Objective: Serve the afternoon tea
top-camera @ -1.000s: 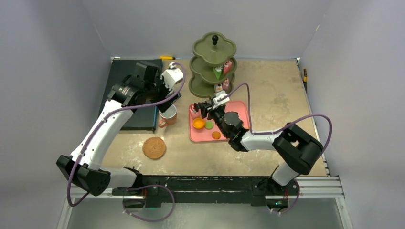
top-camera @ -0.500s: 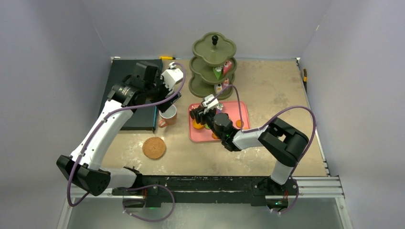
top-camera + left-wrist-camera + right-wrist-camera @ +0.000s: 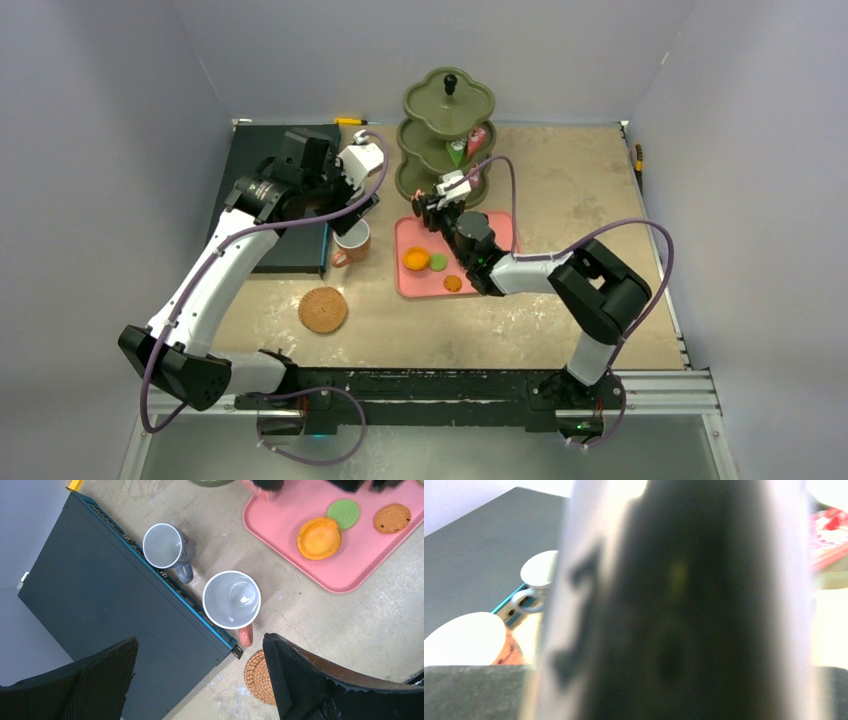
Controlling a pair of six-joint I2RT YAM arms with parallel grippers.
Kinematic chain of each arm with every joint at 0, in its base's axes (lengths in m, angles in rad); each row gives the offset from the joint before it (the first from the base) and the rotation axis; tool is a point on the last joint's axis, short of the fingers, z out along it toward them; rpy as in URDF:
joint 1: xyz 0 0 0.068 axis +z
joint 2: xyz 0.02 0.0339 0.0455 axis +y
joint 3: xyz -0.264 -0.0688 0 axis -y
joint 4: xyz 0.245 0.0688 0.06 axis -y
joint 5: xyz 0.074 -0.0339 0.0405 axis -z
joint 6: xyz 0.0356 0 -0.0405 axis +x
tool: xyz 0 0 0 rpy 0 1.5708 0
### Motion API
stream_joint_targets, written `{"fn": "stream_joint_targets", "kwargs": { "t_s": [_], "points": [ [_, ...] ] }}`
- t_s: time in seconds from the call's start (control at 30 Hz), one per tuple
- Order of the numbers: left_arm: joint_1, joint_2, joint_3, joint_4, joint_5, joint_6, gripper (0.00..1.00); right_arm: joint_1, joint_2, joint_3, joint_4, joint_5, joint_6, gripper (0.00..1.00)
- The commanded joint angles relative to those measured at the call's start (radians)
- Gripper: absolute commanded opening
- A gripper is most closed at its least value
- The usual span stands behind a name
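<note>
My left gripper (image 3: pixel 200 645) hangs open above the table, over the orange mug (image 3: pixel 231 600) and the small grey mug (image 3: pixel 162 546), both upright and empty beside a black box. An orange round (image 3: pixel 416 259), a green round (image 3: pixel 437 262) and a brown cookie (image 3: pixel 453 283) lie on the pink tray (image 3: pixel 500 228). My right gripper (image 3: pixel 428 205) is at the tray's far left corner, near the green tiered stand (image 3: pixel 449 100). It is shut on a pink cake slice, and a blur fills the right wrist view. Cake slices (image 3: pixel 457 152) sit on the stand's tiers.
A flat black box (image 3: pixel 255 150) covers the far left of the table, its edge against the mugs. A woven round coaster (image 3: pixel 322 309) lies in front of the orange mug. Grey walls close in the table on three sides.
My right arm has moved a little, from the tray's left side to the far corner by the stand. The left arm has not moved.
</note>
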Motion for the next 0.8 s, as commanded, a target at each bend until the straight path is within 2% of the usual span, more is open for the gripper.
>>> {"fn": "stream_joint_targets", "kwargs": {
  "t_s": [0.0,0.3,0.77],
  "points": [
    [0.007,-0.028,0.016,0.019,-0.008,-0.002,0.95,-0.055,-0.004,0.06,0.091,0.05,-0.035,0.28],
    [0.007,-0.028,0.006,0.019,-0.013,0.008,0.95,-0.079,0.143,0.141,0.224,0.121,-0.15,0.27],
    [0.007,-0.019,-0.015,0.002,-0.024,0.028,0.95,-0.08,0.323,0.215,0.43,0.215,-0.153,0.28]
  ]
}}
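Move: The right hand already holds the small pink cake. The open front-left part of the green stand's bottom tier lies about 8 cm ahead, 4 cm to its right and 4 cm lower. On that tier an already placed pink cake stands some 9 cm ahead and 13 cm right; the orange tart sits 11 cm behind, straight back and 5 cm below. From the left hand, that open spot is about 9 cm ahead, 17 cm right, 10 cm below. Still gripping the cake, the right hand carries it forward 7 cm onto the bottom tier's area, turning 15 degrees clockwise. ##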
